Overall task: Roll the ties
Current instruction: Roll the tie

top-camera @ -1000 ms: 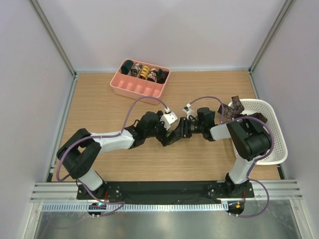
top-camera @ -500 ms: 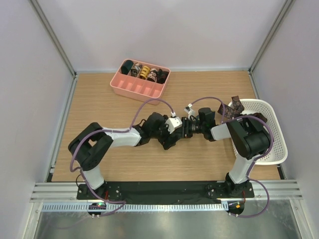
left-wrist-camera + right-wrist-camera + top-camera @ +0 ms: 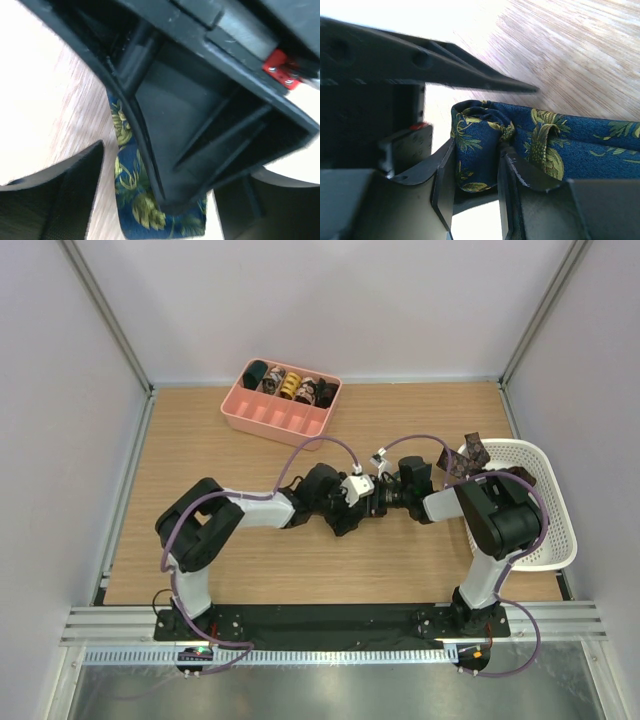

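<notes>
A navy tie with yellow-green print [image 3: 479,141] is bunched into a partly rolled bundle between the fingers [image 3: 445,172] of my right gripper [image 3: 476,175], which is shut on it. The rest of the tie [image 3: 580,137] trails right over the wooden table. In the left wrist view the same tie [image 3: 131,197] lies under the right gripper's black finger [image 3: 185,150]. My left gripper [image 3: 160,200] is open, straddling that finger and the tie. From above, the left gripper [image 3: 352,512] and right gripper [image 3: 372,498] meet mid-table, hiding the tie.
A pink tray [image 3: 272,424] at the back holds several rolled ties [image 3: 290,386] in its far row. A white basket [image 3: 552,502] stands at the right edge, with a dark patterned tie [image 3: 470,455] draped over its rim. Cables loop above both wrists.
My left arm has swung right and its gripper has closed in on the right gripper's fingers. The right arm has not moved and keeps hold of the tie.
</notes>
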You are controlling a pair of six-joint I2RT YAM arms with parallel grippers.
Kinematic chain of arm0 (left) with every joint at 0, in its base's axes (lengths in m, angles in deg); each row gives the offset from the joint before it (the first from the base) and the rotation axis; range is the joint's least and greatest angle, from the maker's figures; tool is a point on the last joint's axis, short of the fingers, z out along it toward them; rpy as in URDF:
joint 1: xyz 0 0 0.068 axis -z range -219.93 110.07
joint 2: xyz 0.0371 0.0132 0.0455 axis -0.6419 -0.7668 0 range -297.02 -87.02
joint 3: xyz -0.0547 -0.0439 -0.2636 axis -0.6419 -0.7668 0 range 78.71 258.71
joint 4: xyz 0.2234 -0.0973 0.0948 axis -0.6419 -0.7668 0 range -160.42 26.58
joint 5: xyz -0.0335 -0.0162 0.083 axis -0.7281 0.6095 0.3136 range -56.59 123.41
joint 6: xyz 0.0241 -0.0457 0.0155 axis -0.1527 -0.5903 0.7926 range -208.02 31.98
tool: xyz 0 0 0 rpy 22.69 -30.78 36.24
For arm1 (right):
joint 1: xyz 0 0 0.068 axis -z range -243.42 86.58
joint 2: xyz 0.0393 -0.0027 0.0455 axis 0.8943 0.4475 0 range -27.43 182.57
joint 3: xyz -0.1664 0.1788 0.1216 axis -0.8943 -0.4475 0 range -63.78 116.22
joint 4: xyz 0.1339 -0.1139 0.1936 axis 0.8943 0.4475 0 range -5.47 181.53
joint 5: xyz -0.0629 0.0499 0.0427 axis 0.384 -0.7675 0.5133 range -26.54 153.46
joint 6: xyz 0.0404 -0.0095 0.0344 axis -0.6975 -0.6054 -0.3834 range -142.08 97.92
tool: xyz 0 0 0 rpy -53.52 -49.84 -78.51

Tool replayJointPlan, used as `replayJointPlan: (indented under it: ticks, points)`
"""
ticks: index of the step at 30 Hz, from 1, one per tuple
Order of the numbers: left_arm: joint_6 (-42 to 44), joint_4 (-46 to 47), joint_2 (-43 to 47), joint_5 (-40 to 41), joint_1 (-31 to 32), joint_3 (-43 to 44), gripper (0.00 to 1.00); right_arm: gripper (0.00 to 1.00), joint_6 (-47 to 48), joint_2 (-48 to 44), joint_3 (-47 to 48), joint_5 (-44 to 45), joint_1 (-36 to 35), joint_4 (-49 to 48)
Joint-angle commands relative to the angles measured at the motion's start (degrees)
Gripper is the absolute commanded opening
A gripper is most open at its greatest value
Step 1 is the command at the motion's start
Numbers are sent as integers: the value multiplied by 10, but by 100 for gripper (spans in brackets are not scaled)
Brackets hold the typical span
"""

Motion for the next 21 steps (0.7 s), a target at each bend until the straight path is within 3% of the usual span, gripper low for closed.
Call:
replayJointPlan:
  ticks: [1, 2, 5, 14, 21]
  points:
    - [3, 10, -22, 0, 2, 22, 79, 1, 12, 15, -14, 37, 4, 20]
    - [6, 5, -25, -2, 2, 27, 71, 1, 12, 15, -14, 37, 4, 20]
    - [9, -10, -27, -14, 2, 26, 59, 1, 11, 14, -14, 38, 4, 20]
    - [-3, -67, -21, 28, 9, 28, 33, 1, 7, 26, -2, 30, 5, 22]
    - [-22, -88, -3, 46, 9, 21, 32, 2, 7, 26, 0, 28, 5, 22]
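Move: The tie's rolled end is all but in the left hand's open grasp, roughly 2 cm to its right and about level in height; the flat rest of the tie runs forward and right under the right gripper, its middle some 10 cm right and 6 cm ahead of the left hand. The pink box lies about 27 cm ahead and 18 cm left. The right hand already pinches the same roll, which sits about 1 cm left of its hand point and 1 cm below. Easing down and to the right by barely half a centimetre each, the left hand shuts its fingers from nearly wide open to just under half and takes hold of the rolled end, one finger coming over the top of the roll beside the right gripper. The right hand keeps its pinch on the roll, shifting only about half a centimetre. ##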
